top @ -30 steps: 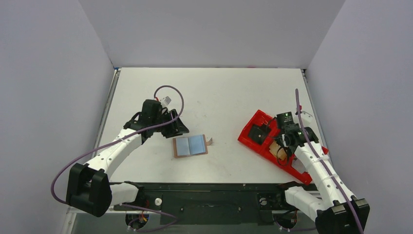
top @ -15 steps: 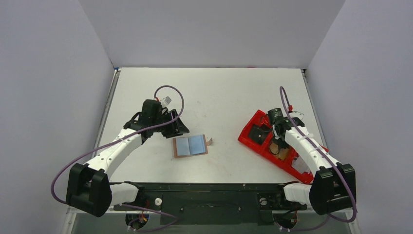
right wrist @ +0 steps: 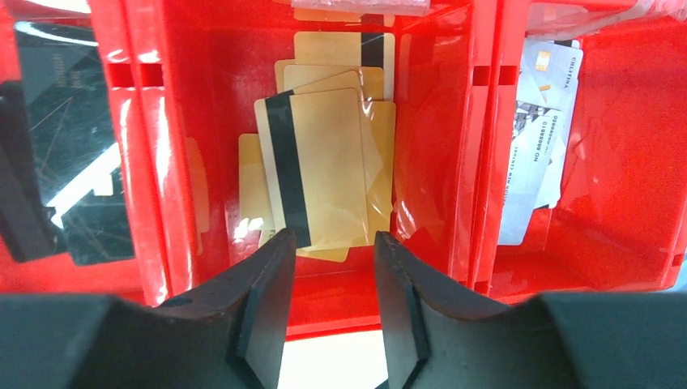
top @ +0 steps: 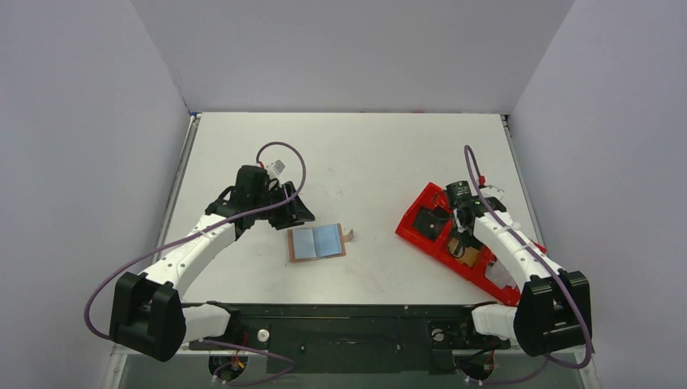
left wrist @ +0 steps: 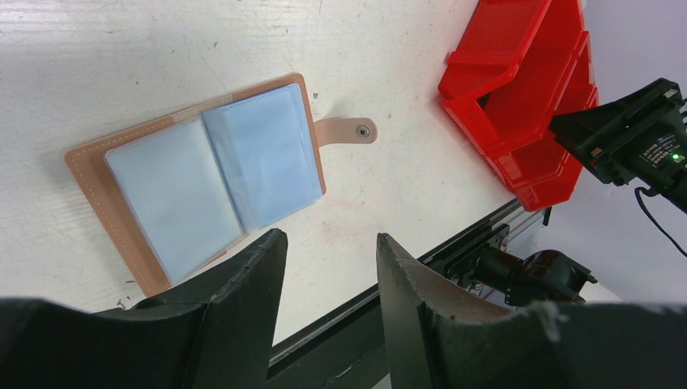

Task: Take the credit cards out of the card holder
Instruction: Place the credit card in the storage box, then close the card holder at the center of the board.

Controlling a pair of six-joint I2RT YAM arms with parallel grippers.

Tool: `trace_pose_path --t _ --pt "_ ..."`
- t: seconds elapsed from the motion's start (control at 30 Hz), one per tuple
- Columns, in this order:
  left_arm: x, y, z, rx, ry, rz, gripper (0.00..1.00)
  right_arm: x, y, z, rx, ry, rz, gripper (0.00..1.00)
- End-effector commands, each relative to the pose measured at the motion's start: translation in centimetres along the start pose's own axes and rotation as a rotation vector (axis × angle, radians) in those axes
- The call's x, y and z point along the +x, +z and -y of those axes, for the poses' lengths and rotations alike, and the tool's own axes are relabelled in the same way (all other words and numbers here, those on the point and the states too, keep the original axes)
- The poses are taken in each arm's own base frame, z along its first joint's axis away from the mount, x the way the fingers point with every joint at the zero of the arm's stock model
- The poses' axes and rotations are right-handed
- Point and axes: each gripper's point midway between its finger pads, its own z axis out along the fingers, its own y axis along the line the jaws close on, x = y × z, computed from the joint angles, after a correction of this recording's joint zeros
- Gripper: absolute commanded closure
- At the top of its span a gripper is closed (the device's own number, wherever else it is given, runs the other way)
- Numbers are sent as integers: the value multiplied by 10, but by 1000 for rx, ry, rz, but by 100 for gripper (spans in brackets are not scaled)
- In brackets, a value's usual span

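The card holder [top: 317, 241] lies open on the table, brown leather with light blue panels [left wrist: 202, 178] and its strap tab [left wrist: 347, 130] to the right. My left gripper [top: 300, 212] [left wrist: 328, 239] hovers open just left of it, holding nothing. My right gripper [top: 462, 237] [right wrist: 330, 237] is open over the middle compartment of the red tray [top: 420, 212]. Several gold credit cards [right wrist: 324, 162] lie loose there, and the top one shows a black stripe. Nothing sits between the right fingers.
The red tray [right wrist: 478, 162] has black cards [right wrist: 73, 162] in its left compartment and white cards [right wrist: 539, 138] in its right one. It lies slanted at the table's right side, near the front rail [top: 348, 312]. Grey walls enclose the table.
My right wrist has turned over the tray and its jaws have gone from shut to open above the gold cards. The left arm and the card holder have not moved.
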Motion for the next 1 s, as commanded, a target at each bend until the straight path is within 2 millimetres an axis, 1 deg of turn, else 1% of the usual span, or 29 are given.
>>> trace_pose_path --t 0.0,0.03,0.1,0.2,0.27,0.3,0.37,0.4,0.43,0.47,0.5,0.53,0.57,0.6,0.63,0.67,0.7,0.73,0.77,0.83,0.9,0.97 --pt "-16 -10 22 54 49 51 57 -18 -18 -9 -97 46 54 58" --pt "-15 -10 22 51 48 51 57 -22 -22 -11 -114 47 61 54" --pt "-15 -10 21 49 48 50 57 -25 -30 -17 -163 52 64 43" --pt "-16 -11 19 34 47 54 57 -33 -44 -24 -223 56 88 40" --pt "-18 -11 13 2 42 67 57 -40 -57 -35 -281 48 111 39" --pt "-18 -12 10 -19 38 75 57 -39 -65 -44 -318 33 121 38" --pt "-21 -14 -5 -97 25 100 57 -39 -81 -63 -387 0 145 38" --pt "-22 -15 -16 -155 17 118 57 -37 -93 -79 -439 -29 162 38" --pt "-23 -16 -20 -175 12 129 57 -34 -98 -88 -468 -45 160 38" --pt "-22 -17 -29 -207 5 141 57 -30 -110 -103 -521 -73 173 38" --pt "-20 -16 -32 -218 -7 143 57 -25 -114 -113 -546 -95 165 38" --pt "-18 -14 -38 -230 -17 144 57 -19 -127 -128 -600 -121 175 38" --pt "-13 -12 -44 -242 -35 137 57 -13 -128 -138 -613 -145 167 38" --pt "-11 -11 -47 -249 -52 134 57 -5 -141 -152 -667 -174 170 38" --pt "-7 -9 -55 -270 -63 133 57 2 -140 -162 -671 -201 157 38" --pt "-6 -8 -58 -281 -78 138 57 10 -153 -175 -716 -230 161 38" --pt "-3 -7 -67 -304 -89 141 57 18 -150 -184 -713 -261 145 38" --pt "-2 -6 -71 -317 -102 144 57 28 -163 -197 -755 -295 145 39" --pt "1 -5 -80 -344 -113 148 57 33 -166 -208 -760 -322 139 39" --pt "7 -4 -91 -370 -137 147 57 54 -180 -228 -796 -392 133 40" --pt "11 -2 -99 -382 -155 150 58 68 -189 -244 -821 -444 127 40" --pt "14 1 -102 -374 -168 152 58 81 -192 -258 -836 -489 114 41"
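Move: The open card holder lies roughly 37 cm to the right hand's left, 3 cm ahead and 6 cm below. Under that hand, in the red box, the gold cards are 1 cm ahead, 2 cm right and 5 cm down; the black cards lie 9 cm ahead and 8 cm left. From the left hand the holder is about 13 cm below, 2 cm ahead and 2 cm right; its clasp is some 10 cm right and 2 cm ahead. The gold cards are left behind as the right fingers, already parting, open wider and the hand rises out of the box. It then sweeps about 27 cm left towards the card holder's clasp end, turning some 45 degrees counter-clockwise. After a short wait the left hand, fingers still open, shifts left, then sinks as well towards the holder's left edge, turning a little counter-clockwise. ##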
